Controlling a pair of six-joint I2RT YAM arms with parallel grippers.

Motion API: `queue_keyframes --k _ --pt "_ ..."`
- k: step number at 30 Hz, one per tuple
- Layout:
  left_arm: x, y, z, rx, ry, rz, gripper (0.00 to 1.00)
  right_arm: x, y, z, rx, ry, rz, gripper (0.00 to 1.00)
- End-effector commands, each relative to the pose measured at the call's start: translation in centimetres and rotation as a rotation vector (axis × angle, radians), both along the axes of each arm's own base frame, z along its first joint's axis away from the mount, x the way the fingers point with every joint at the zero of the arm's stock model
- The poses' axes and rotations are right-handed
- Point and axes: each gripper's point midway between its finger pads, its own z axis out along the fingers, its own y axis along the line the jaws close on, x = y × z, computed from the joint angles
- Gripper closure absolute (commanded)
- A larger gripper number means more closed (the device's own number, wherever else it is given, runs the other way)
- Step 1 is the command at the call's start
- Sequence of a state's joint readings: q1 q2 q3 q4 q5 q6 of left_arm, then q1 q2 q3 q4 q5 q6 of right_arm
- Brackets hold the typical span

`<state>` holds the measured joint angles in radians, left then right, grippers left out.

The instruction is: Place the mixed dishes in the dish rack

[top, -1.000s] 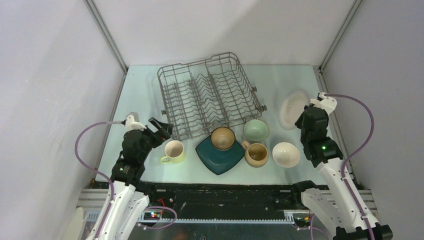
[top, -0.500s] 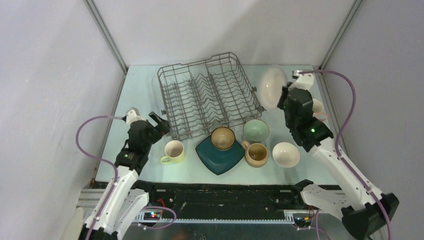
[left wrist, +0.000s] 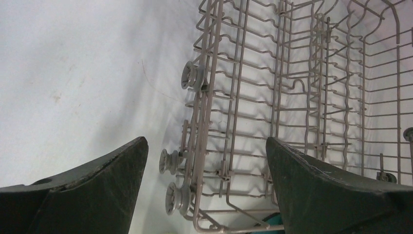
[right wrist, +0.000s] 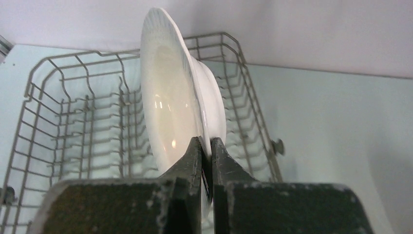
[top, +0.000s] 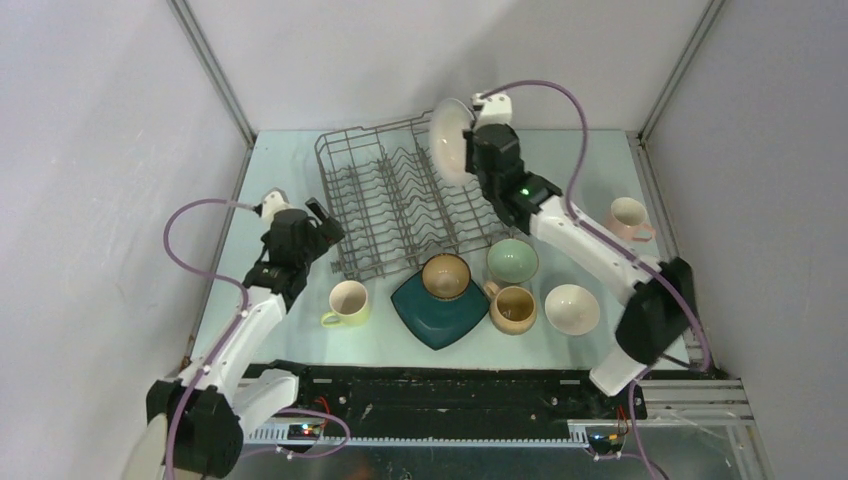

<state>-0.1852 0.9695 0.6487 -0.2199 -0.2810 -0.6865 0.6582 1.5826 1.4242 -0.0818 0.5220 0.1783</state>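
My right gripper [top: 468, 160] is shut on the rim of the white round plate [top: 445, 135], which stands on edge above the back right part of the grey wire dish rack [top: 400, 200]. In the right wrist view the plate [right wrist: 170, 97] rises straight up from the pinched fingertips [right wrist: 205, 146], with the rack [right wrist: 73, 122] below it. My left gripper [top: 325, 224] is open beside the rack's front left corner. In the left wrist view its jaws [left wrist: 207, 165] straddle the rack's side wire and small wheels [left wrist: 178, 195] without touching.
In front of the rack sit a yellow mug [top: 347, 301], a teal square plate [top: 440, 312] with a brown bowl [top: 446, 275] on it, a green bowl [top: 513, 261], a tan mug [top: 514, 309] and a white bowl [top: 572, 308]. A pink mug [top: 628, 218] stands at the right.
My right arm has carried the white plate from the table's right side leftward to above the rack. The pink mug has come into view. My left gripper has edged toward the back along the rack's left side.
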Motion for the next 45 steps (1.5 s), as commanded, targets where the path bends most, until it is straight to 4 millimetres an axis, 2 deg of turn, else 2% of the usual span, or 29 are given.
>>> queue_keyframes --k 1,5,11,12,13,14,15,19,24,37,45 --pt "2.1 0.6 1.0 0.045 -0.025 0.029 0.02 4.0 4.7 7.4 0.141 -0.195 0.03 1.0" --pt "3.2 0.1 0.1 0.052 0.01 0.006 0.06 6.9 7.7 6.5 0.116 -0.189 0.051 1.0" --pt "4.1 -0.8 -1.8 0.053 0.079 -0.034 0.18 10.5 10.0 5.5 0.049 -0.206 0.045 1.0" --pt "4.2 -0.9 -1.9 0.049 0.077 -0.04 0.22 10.8 10.0 6.4 0.049 -0.228 0.038 1.0" --pt "4.2 -1.1 -2.4 0.044 0.088 -0.049 0.24 11.5 10.5 5.1 0.03 -0.217 0.039 1.0" --pt "4.2 -1.2 -2.6 0.042 0.089 -0.053 0.29 11.7 10.7 5.5 0.028 -0.221 0.037 1.0" --pt "4.1 -1.3 -3.0 0.04 0.099 -0.063 0.35 12.2 11.0 4.0 0.004 -0.2 0.037 1.0" --pt "4.1 -1.8 -3.8 0.034 0.119 -0.089 0.49 13.2 11.9 2.7 0.005 -0.198 0.034 1.0" --pt "3.7 -1.7 -4.8 0.042 0.153 -0.094 0.51 14.1 12.9 0.2 -0.012 -0.183 0.027 1.0" --pt "3.8 -2.4 -5.1 0.016 0.141 -0.117 0.49 14.5 15.3 -4.9 -0.021 -0.139 0.038 1.0" --pt "3.7 -2.3 -5.4 0.02 0.138 -0.12 0.49 14.3 16.7 -6.3 0.021 -0.114 0.065 1.0"
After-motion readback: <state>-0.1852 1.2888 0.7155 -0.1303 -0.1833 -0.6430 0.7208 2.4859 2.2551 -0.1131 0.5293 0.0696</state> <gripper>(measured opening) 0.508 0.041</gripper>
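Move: Some 15 cm ahead and 16 cm left of the right hand, about 18 cm lower, is the free rack slot meant for the white plate it already holds; the rack's far right corner lies about 22 cm straight ahead, the mint bowl some 10 cm back and 10 cm right. For the left hand, the rack's left rim is about 4 cm ahead, 2 cm right and 7 cm down; the yellow mug is 8 cm back, 3 cm right. Carrying the pinched plate forward and left over the rack, about 13 cm and 15 cm, the right hand slows and then sinks some 14 cm towards the slot, rolling its left side down about 10 degrees while keeping its grip. The left hand dips about 6 cm and eases 3 cm forward, tipping down 10 degrees, and closes halfway around the rack's left rim, then holds there. ##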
